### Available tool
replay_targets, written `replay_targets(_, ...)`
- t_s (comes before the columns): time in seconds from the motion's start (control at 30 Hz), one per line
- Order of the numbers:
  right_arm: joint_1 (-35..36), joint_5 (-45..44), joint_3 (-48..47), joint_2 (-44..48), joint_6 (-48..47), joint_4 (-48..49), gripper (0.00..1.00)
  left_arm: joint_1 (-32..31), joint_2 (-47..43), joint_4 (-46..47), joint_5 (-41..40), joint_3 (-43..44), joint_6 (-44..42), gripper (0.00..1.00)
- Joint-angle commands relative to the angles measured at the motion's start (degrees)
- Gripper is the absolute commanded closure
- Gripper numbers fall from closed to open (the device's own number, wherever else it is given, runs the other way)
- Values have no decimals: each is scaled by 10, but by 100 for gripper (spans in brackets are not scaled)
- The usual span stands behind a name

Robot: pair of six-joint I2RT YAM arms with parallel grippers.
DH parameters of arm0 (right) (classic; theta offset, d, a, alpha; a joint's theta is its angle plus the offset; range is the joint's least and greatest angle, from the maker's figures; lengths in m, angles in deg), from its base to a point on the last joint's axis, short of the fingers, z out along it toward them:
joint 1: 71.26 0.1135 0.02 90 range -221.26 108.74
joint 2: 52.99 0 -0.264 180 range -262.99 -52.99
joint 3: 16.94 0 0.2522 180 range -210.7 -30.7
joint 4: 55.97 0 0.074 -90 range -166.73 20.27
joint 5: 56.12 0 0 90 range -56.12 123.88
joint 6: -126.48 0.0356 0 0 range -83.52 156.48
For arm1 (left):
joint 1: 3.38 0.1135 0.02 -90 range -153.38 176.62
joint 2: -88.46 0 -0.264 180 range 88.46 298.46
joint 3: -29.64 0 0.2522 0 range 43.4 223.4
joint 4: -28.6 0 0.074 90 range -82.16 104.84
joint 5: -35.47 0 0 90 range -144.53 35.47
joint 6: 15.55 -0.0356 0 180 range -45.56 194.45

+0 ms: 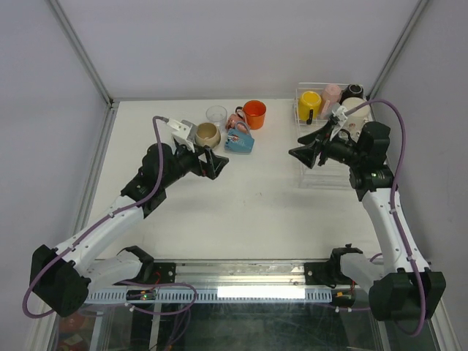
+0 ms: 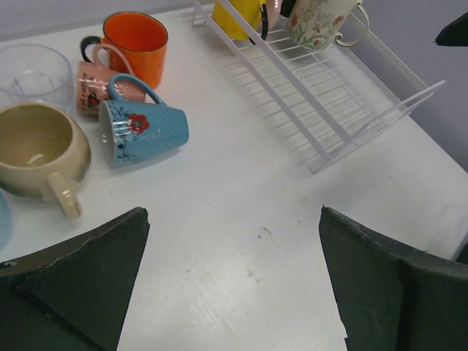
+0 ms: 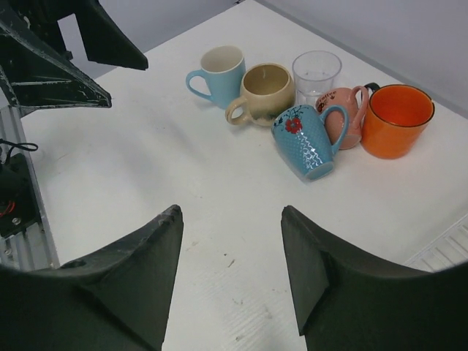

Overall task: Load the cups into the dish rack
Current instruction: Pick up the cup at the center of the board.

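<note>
Several cups stand grouped at the back of the table: a clear glass tumbler, a beige mug, a pink mug, an orange mug and a blue patterned mug lying on its side. A light blue mug shows fully only in the right wrist view. The dish rack at the right holds a yellow mug, a pink one, a black one and a white floral one. My left gripper hovers open just in front of the blue patterned mug. My right gripper is open and empty at the rack's left side.
The front half of the rack is bare wire. The two grippers point toward each other across the white tabletop. Grey walls close in the table at the back and on both sides.
</note>
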Motion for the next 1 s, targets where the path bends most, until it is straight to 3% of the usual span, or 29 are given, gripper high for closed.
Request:
replay_targets(0.0, -31, 82, 38, 23, 52, 89, 41, 7, -15, 165, 44, -80, 143, 1)
replay_targets(0.13, -39, 111, 58, 34, 52, 91, 41, 7, 26, 318, 30, -147, 238, 3)
replay_targets(0.3, -39, 115, 62, 35, 32, 79, 41, 33, 132, 329, 50, -98, 245, 7)
replay_targets(0.5, -37, 91, 51, 22, -11, 29, 41, 103, 223, 47, -3, 97, 122, 13)
replay_targets(0.6, -32, 73, 44, 25, -28, 9, 40, 105, 266, -99, -90, 197, 23, 13)
replay_targets(0.8, -26, 60, 41, 27, -39, -4, 40, 105, 377, -281, -200, 357, -107, 19)
replay_targets(0.97, -26, 55, 41, 25, -44, -6, 40, 105, 446, -368, -217, 448, -163, 48)
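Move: Some 14 cm ahead of the left hand and 12 cm to its left stands the light blue cup, about 20 cm below it. At that same height, the beige cup stands about 17 cm ahead and 4 cm left, the flowered blue cup about 16 cm ahead and 8 cm right, and the clear glass about 25 cm ahead and 1 cm left. From the right hand the light blue cup is roughly 15 cm ahead, 38 cm left and 26 cm below. Dipping about 8 cm first, the left hand then sweeps about 16 cm forward and some 7 cm left, rising a little before sinking again over the gap between the light blue and beige cups. Its fingers swing from pointing right to forward and steeply down, closing to just over half open, empty. The empty right hand eases about 4 cm down and slightly back. ##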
